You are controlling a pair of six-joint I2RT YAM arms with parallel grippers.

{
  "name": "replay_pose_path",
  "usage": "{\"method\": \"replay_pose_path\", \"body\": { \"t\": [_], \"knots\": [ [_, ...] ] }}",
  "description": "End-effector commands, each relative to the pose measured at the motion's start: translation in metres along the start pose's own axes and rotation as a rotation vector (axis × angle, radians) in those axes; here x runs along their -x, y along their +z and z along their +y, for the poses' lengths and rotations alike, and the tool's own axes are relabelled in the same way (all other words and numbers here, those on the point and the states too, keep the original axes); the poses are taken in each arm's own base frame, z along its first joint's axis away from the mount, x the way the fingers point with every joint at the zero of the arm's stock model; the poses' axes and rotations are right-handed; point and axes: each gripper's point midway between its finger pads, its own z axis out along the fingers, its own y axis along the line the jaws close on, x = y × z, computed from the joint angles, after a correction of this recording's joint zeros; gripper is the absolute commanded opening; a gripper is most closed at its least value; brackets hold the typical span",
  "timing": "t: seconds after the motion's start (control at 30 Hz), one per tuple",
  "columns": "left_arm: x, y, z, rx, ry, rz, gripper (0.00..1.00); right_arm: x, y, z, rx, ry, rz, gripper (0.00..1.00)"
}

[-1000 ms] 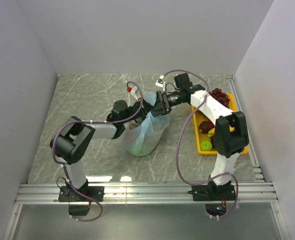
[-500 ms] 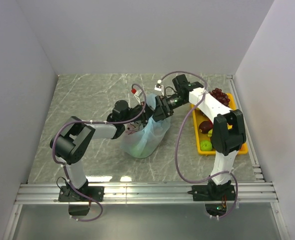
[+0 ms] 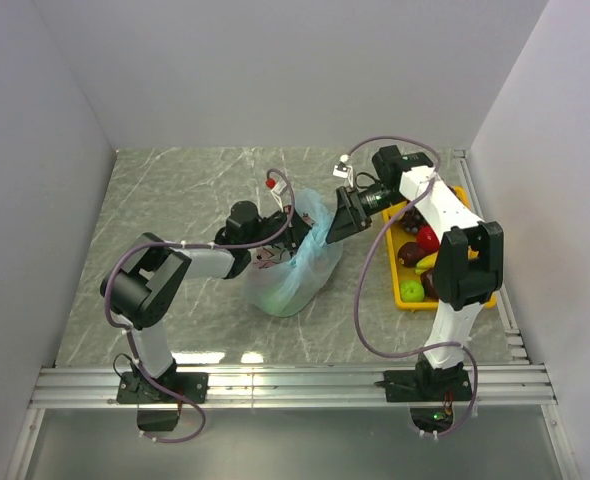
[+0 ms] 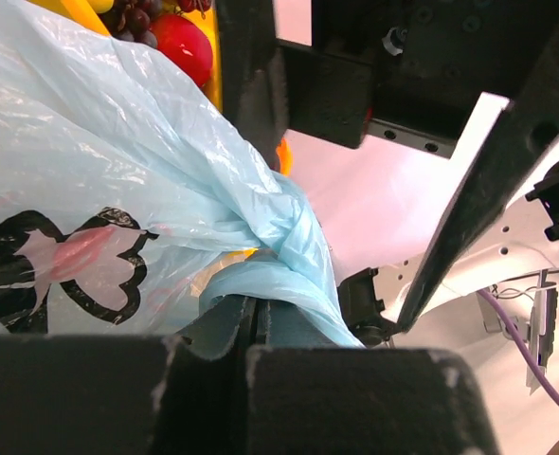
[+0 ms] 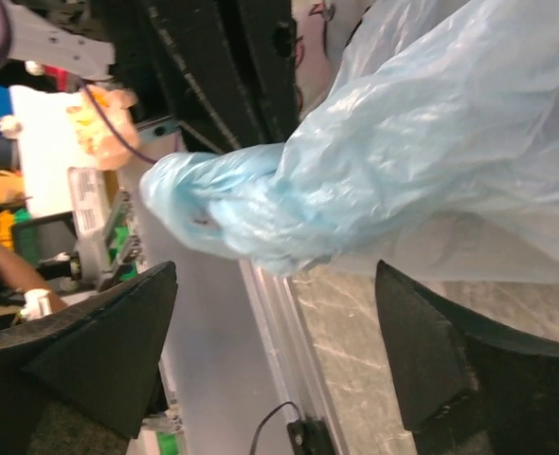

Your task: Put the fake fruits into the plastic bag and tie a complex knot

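Note:
The light-blue plastic bag [image 3: 297, 268] stands mid-table, its cartoon print [image 4: 62, 263] facing the left wrist view. My left gripper [image 3: 297, 228] [image 4: 251, 322] is shut on a twisted blue handle strand [image 4: 289, 256] at the bag's neck. My right gripper [image 3: 333, 220] [image 5: 275, 322] is wide open just right of the neck, with nothing between its fingers [image 5: 109, 351]. The bunched handle twist [image 5: 218, 199] hangs just beyond its tips; whether that is a knot I cannot tell. Fake fruits lie in the yellow tray [image 3: 405, 305]: a red one [image 3: 427, 238] [image 4: 183, 45] and a green one [image 3: 412, 290].
The tray sits along the right edge of the marble table, under my right forearm. White walls close off the left, back and right. A metal rail [image 3: 295, 378] runs along the near edge by the arm bases. Cables loop around both arms.
My right gripper has opened wide and drawn back to the right, away from the bag's neck. The left gripper stays shut at the neck, and the bag top has shifted slightly.

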Motion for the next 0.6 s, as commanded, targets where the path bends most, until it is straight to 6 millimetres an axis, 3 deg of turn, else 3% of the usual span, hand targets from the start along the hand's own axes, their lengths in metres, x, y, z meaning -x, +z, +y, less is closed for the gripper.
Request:
{"method": "replay_pose_path", "body": {
  "t": [0.0,0.07,0.23,0.37,0.57],
  "knots": [
    [-0.002,0.002,-0.014,-0.058,0.068,0.014,0.00,0.002,-0.015,0.022,0.068,-0.016,-0.039,0.82],
    [-0.003,0.003,-0.016,-0.066,0.069,0.013,0.00,0.004,-0.020,0.023,0.075,0.022,-0.071,0.68],
    [-0.004,0.004,-0.018,-0.085,0.074,0.019,0.00,0.019,-0.016,-0.010,-0.055,0.071,-0.165,0.49],
    [-0.007,0.008,-0.022,-0.103,0.091,0.027,0.00,0.031,-0.006,-0.014,-0.084,0.043,-0.199,0.46],
    [-0.013,0.009,-0.019,-0.099,0.095,0.044,0.00,0.031,0.015,-0.003,-0.030,0.018,-0.180,0.49]
  ]
}}
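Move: The bag's twisted end lies about 5 cm to the right hand's left and 1 cm back, near its height. The left gripper's shut fingertips, with the bag wrapped at them, are about 8 cm to its left. The filled bag body sits some 11 cm back, 10 cm left and 11 cm lower. From the left hand, the twisted end is roughly 3 cm right and 1 cm back, near its height. The right hand eases 2 cm forward and down, then left, fingers half closing at the bag's twisted end. ##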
